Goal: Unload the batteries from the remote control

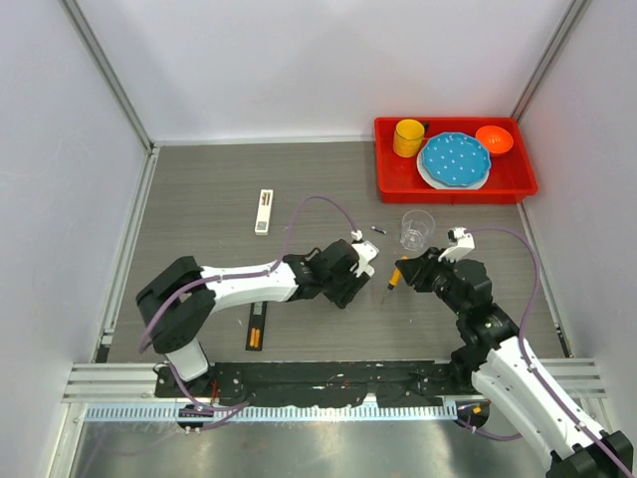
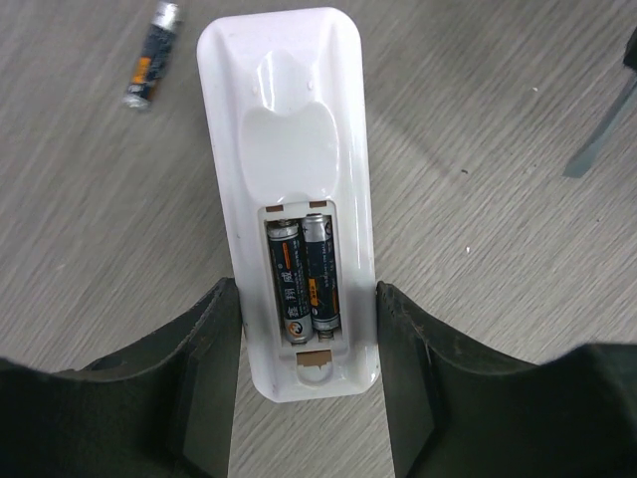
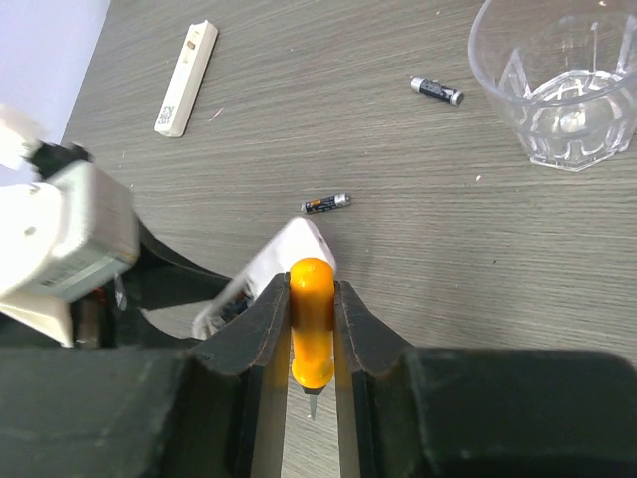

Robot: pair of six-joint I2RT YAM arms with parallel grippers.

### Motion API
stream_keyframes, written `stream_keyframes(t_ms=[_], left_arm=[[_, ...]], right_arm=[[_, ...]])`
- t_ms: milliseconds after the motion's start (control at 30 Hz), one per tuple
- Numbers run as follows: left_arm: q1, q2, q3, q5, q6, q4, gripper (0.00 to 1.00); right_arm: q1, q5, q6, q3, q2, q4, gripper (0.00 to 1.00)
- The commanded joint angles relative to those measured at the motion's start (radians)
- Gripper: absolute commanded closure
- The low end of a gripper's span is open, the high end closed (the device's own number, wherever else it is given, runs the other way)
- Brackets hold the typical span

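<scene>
The white remote control [image 2: 299, 149] lies back-up with its battery bay uncovered, and two dark batteries [image 2: 302, 279] sit side by side in the bay. My left gripper [image 2: 309, 299] is shut on the remote's near end, a finger pressed against each long side. My right gripper [image 3: 312, 287] is shut on the orange handle of a screwdriver [image 3: 312, 329], just right of the remote [image 3: 294, 249]. Two loose batteries [image 3: 326, 203] [image 3: 437, 90] lie on the table beyond it. From above, the left gripper [image 1: 360, 257] and right gripper [image 1: 406, 271] face each other mid-table.
A clear plastic cup [image 1: 417, 229] stands just behind the right gripper. A second white remote [image 1: 264, 211] lies far left. A dark slim object with an orange part [image 1: 257, 327] lies near the front edge. A red tray [image 1: 398, 179] at back right holds a yellow cup, blue plate and orange bowl.
</scene>
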Motion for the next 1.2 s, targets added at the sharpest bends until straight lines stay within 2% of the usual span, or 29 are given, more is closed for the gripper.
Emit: stream_keyframes(t_ms=[0, 133, 400, 633, 667, 700, 767, 867, 900, 1033, 1167], left_arm=[[0.023, 0.059, 0.056, 0.17, 0.109, 0.094, 0.75], [0.023, 0.098, 0.139, 0.22, 0.104, 0.047, 0.77], [0.023, 0.214, 0.212, 0.299, 0.198, -0.002, 0.79], [0.025, 0.249, 0.222, 0.244, 0.216, -0.019, 0.77], [0.025, 0.254, 0.222, 0.241, 0.216, -0.022, 0.75], [0.025, 0.254, 0.219, 0.242, 0.216, -0.022, 0.65], [0.025, 0.257, 0.214, 0.251, 0.216, -0.027, 0.58], [0.025, 0.236, 0.177, 0.241, 0.215, -0.01, 0.37], [0.025, 0.228, 0.169, 0.234, 0.213, -0.007, 0.26], [0.025, 0.188, 0.131, 0.205, 0.208, -0.002, 0.13], [0.026, 0.147, 0.075, 0.168, 0.199, -0.007, 0.11]], right_arm=[[-0.002, 0.033, 0.018, 0.051, -0.012, 0.004, 0.99], [-0.002, 0.03, 0.023, 0.065, 0.009, 0.01, 0.99], [-0.002, 0.035, 0.011, 0.082, 0.058, 0.028, 0.99], [-0.002, 0.061, -0.008, 0.087, 0.09, 0.017, 0.99], [-0.002, 0.062, -0.009, 0.085, 0.096, 0.024, 0.99], [-0.002, 0.062, -0.009, 0.083, 0.106, 0.03, 0.99], [-0.002, 0.064, -0.008, 0.085, 0.13, 0.045, 0.99], [-0.004, 0.055, 0.0, 0.09, 0.158, 0.065, 0.99], [-0.002, 0.053, 0.0, 0.091, 0.162, 0.068, 0.99], [-0.002, 0.052, 0.002, 0.094, 0.185, 0.068, 0.99], [-0.002, 0.055, 0.006, 0.099, 0.189, 0.096, 0.99]])
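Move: The left gripper holds the remote control by its battery end; its set-down spot on the table is about 5 cm to the right and 4 cm below. The screwdriver tip hangs some 8 cm right and 2 cm nearer. One loose battery lies about 9 cm ahead and 1 cm right, the second about 17 cm ahead and 7 cm right, both 5 cm below. From the right gripper, holding the screwdriver, the remote is roughly 9 cm left, 3 cm back, 9 cm lower. Bring the left gripper, still gripping the remote, about 5 cm right towards the screwdriver, dipping, rising again and then sinking to the table while turning it some 15 degrees clockwise; then open the fingers wide to let go. Meanwhile keep hold of the screwdriver and lower the right gripper nearly 3 cm, easing slightly forward and tipping down a little. ##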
